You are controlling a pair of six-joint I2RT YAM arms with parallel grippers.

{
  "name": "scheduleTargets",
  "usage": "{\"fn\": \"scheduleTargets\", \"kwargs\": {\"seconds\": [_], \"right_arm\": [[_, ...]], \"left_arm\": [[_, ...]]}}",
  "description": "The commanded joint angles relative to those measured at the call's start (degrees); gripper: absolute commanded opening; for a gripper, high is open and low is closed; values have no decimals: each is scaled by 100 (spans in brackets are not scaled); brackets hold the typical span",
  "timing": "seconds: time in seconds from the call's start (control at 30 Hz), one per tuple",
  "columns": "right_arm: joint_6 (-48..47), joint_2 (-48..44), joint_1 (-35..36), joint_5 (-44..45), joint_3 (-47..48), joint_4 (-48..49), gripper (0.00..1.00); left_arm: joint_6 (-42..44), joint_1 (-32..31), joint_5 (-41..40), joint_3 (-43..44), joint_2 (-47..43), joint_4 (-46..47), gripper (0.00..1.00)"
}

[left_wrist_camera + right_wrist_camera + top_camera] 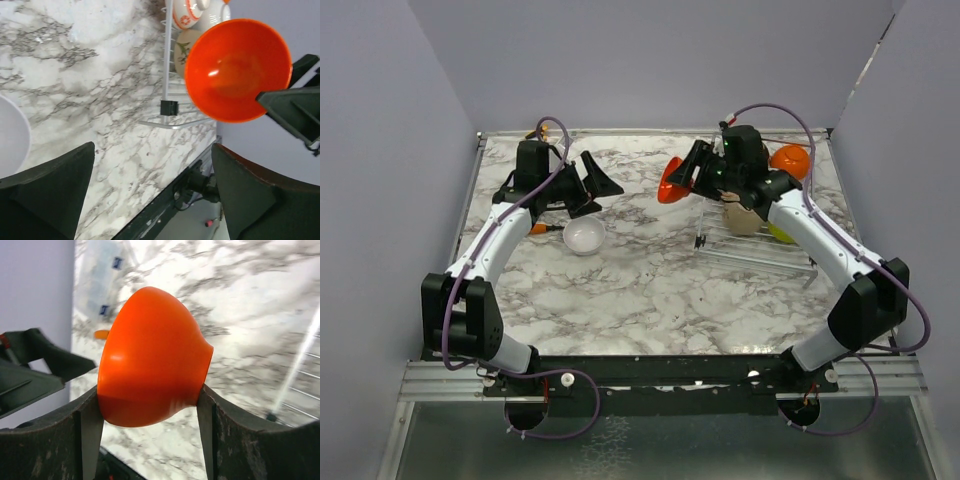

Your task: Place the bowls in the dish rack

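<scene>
My right gripper [682, 176] is shut on an orange bowl [670, 188] and holds it in the air left of the silver wire dish rack [757, 248]. In the right wrist view the bowl [150, 360] sits on its side between both fingers [87, 425]. The rack holds a beige bowl [743, 218], a lime green bowl [781, 234] and a white bowl with orange pattern [187, 12]. A second orange bowl [791, 160] is in the rack, at its back right. A white bowl [584, 236] sits upright on the table. My left gripper [592, 190] is open and empty above it.
The held orange bowl [237, 70] and the rack's corner [167, 107] show in the left wrist view, with the white bowl's rim [12, 135] at the left edge. A clear plastic box [107, 275] lies at the back left. Grey walls enclose the marble table [650, 290].
</scene>
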Motion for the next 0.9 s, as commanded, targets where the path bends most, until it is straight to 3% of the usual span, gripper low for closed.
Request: {"fn": "scheduleTargets", "kwargs": {"seconds": [0.0, 0.27, 0.5, 0.7, 0.87], "right_arm": [[-596, -418, -126, 1354, 167, -1146, 42], [-1012, -528, -172, 2728, 812, -3245, 41], [-1063, -34, -169, 2985, 1196, -4463, 42], [-1114, 381, -173, 2980, 1226, -4552, 43], [-1228, 542, -173, 2647, 1148, -3933, 43]], "left_arm": [[1020, -6, -586, 308, -184, -1005, 99], [1667, -2, -1531, 200, -165, -1803, 99], [1770, -4, -1999, -166, -475, -1816, 99], [1671, -5, -1925, -346, -465, -1736, 99], [1677, -6, -1931, -400, -487, -1721, 99]]}}
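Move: The right hand holds the red-orange bowl; the free front-left stretch of the dish rack lies about 14 cm to its right, 6 cm back and 18 cm below. The beige bowl is some 18 cm right and 1 cm farther out, the lime bowl about 28 cm right and 3 cm back, both about 17 cm below. For the open left hand, the white bowl lies about 8 cm left, 1 cm ahead, 19 cm below; the screwdriver is roughly 18 cm left, 3 cm ahead, 22 cm below. Still pinching the red-orange bowl, the right hand swings it about 14 cm right and some 5 cm back to the rack's front-left part, sinking 7 cm, mostly late, while the wrist turns nearly 50 degrees until the fingers point almost straight down. Meanwhile the left hand, fingers already wide, drops about 7 cm and goes 6 cm left and slightly back towards the white bowl, tilting its fingers steeper. ##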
